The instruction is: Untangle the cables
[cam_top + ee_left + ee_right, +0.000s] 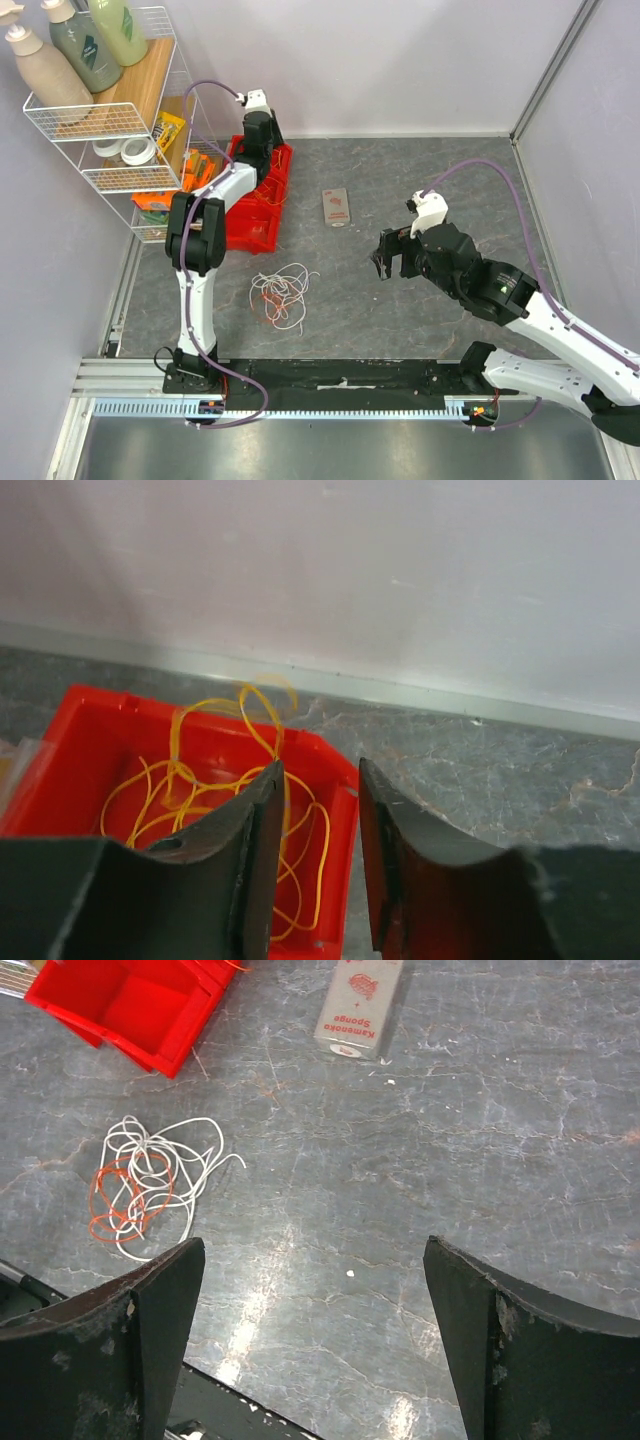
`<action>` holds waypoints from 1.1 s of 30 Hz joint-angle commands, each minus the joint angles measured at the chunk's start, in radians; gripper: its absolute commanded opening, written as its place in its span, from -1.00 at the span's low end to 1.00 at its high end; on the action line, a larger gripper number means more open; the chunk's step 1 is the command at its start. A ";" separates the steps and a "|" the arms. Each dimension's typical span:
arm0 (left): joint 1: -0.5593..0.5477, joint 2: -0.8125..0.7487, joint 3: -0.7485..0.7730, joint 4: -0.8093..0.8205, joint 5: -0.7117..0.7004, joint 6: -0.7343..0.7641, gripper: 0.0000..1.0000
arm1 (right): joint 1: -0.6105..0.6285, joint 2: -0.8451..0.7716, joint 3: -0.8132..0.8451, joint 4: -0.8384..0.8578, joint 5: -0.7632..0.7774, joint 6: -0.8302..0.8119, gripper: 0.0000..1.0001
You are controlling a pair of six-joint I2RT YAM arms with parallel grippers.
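Observation:
A tangle of white and orange-red cables lies on the grey table in front of the left arm's base; it also shows at the left of the right wrist view as the same cables. A yellow-orange cable lies coiled inside the red bin. My left gripper hangs over that bin's back end, its jaws apart with nothing clamped; one strand passes just behind the left fingertip. In the overhead view the left gripper sits above the bin. My right gripper stands wide open and empty over bare table, right of the tangle.
A white wire rack with bottles, tape rolls and packets stands at the back left beside the bin. A flat sponge packet lies mid-table. Walls close the back and the right side. A black strip runs along the near edge.

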 commanded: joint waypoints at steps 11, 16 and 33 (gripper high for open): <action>-0.003 -0.494 -0.357 -0.261 0.171 -0.473 0.23 | -0.038 0.245 -0.085 0.222 -0.179 -0.050 0.96; -0.011 -0.748 -0.607 -0.289 0.396 -0.566 0.26 | -0.038 0.425 -0.125 0.424 -0.354 0.001 0.96; -0.188 -0.699 -0.536 -0.261 0.092 -0.223 0.23 | -0.031 0.396 -0.167 0.480 -0.390 0.091 0.88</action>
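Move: Below the left hand, about 3 cm left of it and 14 cm down, is the red tray's far compartment; the white cable lies some 44 cm back and 5 cm right. From the right hand the white cable is roughly 23 cm left, 1 cm back and 25 cm down, with the red cable 3 cm farther left and 2 cm nearer the base. The sponge box sits about 20 cm ahead and 11 cm left of the right hand. Opening further after letting the yellow cable go, the left hand draws back about 28 cm from the far compartment, easing slightly forward at the end; it drifts right, rises some 5 cm and rolls its left side down before partly levelling. The right hand, fingers wide, sinks about 16 cm while swinging 12 cm left, nearer the white cable, tipping down 20 degrees, then lifts 3 cm. ##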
